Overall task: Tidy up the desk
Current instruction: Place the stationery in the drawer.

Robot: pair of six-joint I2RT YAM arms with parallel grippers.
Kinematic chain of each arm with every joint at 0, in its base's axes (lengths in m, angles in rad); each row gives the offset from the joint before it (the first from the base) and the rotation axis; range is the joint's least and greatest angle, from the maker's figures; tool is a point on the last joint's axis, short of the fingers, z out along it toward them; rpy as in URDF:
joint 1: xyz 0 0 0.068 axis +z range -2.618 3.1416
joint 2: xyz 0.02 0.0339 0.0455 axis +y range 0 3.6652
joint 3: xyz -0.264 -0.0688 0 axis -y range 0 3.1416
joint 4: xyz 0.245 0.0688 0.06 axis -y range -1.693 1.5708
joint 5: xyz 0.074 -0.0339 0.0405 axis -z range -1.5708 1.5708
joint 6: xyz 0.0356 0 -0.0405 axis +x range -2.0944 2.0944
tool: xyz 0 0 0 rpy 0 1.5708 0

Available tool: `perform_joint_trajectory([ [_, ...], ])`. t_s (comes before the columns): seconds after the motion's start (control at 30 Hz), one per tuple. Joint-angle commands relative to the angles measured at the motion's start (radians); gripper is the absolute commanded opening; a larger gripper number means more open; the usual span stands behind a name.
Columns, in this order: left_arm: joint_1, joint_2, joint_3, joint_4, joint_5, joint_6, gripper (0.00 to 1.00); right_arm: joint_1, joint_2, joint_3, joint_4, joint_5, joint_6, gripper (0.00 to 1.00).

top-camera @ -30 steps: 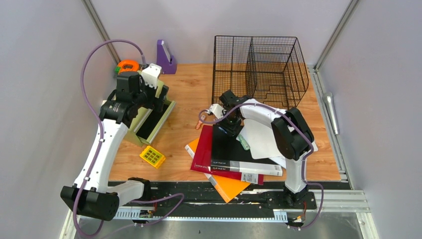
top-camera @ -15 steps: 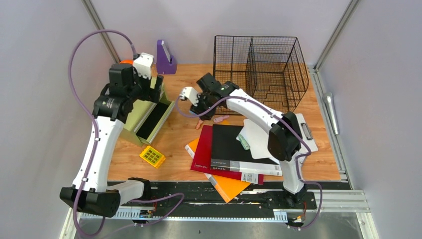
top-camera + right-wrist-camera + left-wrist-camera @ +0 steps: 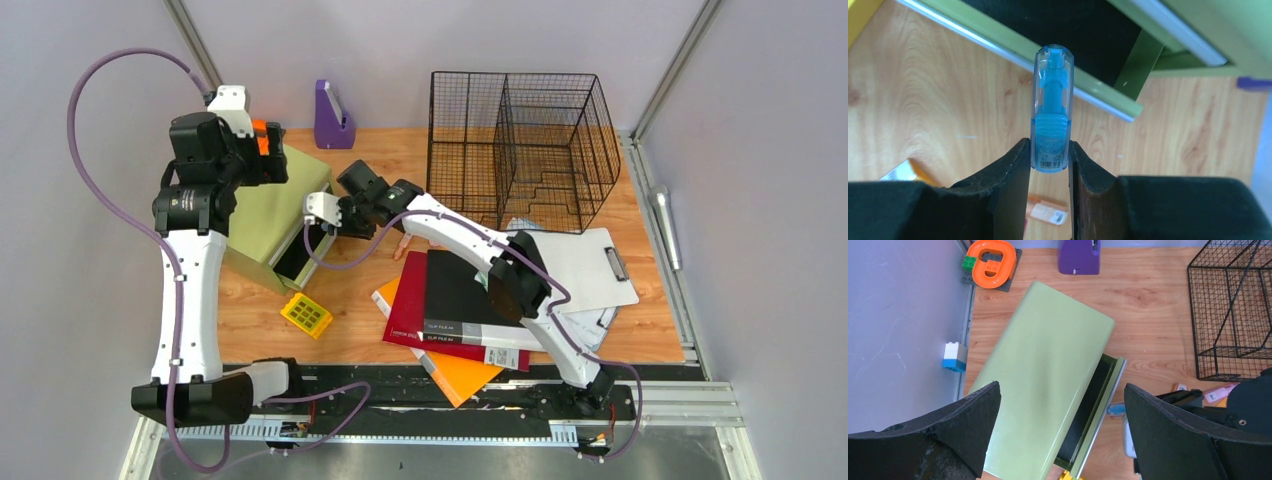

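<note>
The desk (image 3: 385,165) is a light wood-grain top. A green drawer box (image 3: 262,210) lies at its left with the drawer (image 3: 1094,407) pulled out and its black inside showing. My right gripper (image 3: 1049,145) is shut on a translucent blue stick (image 3: 1052,107), held just in front of the drawer's front edge (image 3: 1023,55). In the top view the right gripper (image 3: 333,222) hangs beside the drawer mouth. My left gripper (image 3: 1062,387) is wide open, high above the box (image 3: 1043,380), holding nothing. The blue stick (image 3: 1116,409) also shows beside the drawer.
A black wire basket (image 3: 520,135) stands at the back. Stacked folders (image 3: 465,310) and a clipboard (image 3: 575,265) lie front right. Also here are a purple holder (image 3: 333,115), an orange piece (image 3: 993,260), a blue-white brick (image 3: 954,356), a yellow block (image 3: 306,314) and pink wrappers (image 3: 1048,212).
My right arm swung left from above the folders to the drawer mouth, carrying the blue stick. The left arm lifted off the drawer box and drew back to the left, jaws still open.
</note>
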Motion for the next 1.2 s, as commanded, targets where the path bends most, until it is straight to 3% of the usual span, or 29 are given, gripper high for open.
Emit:
perform_joint_trajectory([
  [0.0,0.017,-0.017,0.014,0.01,0.03,-0.029,1.0,0.026,0.006,0.015,0.172,0.064,-0.162,0.05],
  [0.4,0.039,-0.027,-0.023,0.03,0.047,-0.024,1.0,0.077,0.045,-0.016,0.292,0.121,-0.383,0.1],
  [0.63,0.05,-0.032,-0.035,0.03,0.052,-0.016,1.0,0.093,0.044,-0.119,0.437,0.14,-0.551,0.14],
  [1.07,0.06,-0.032,-0.05,0.033,0.063,-0.017,1.0,0.103,0.044,-0.136,0.517,0.177,-0.562,0.55],
  [1.17,0.06,-0.031,-0.051,0.035,0.069,-0.021,1.0,0.104,0.034,-0.149,0.526,0.191,-0.559,0.58],
])
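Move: The right hand already holds the blue marker; the open drawer it is bound for has its middle about 10 cm to the left, some 2 cm back and 6 cm below. The yellow crate stands roughly 15 cm back and 11 cm left, 9 cm lower, while the orange marker lies 9 cm to the right, level with the hand and 11 cm down. From the left hand, the drawer is about 4 cm right, 3 cm back and far below, near 28 cm. The right hand carries the blue marker left over the drawer's front edge, about 7 cm with a little forward, lifting some 2 cm before dipping about 3.5 cm, and rolls the wrist around 40 degrees counter-clockwise to bring the marker more in line with the drawer. Once down towards the far half of the drawer, the fingers open about a quarter of their range and let go of the marker, while the hand eases on left and slightly up. ##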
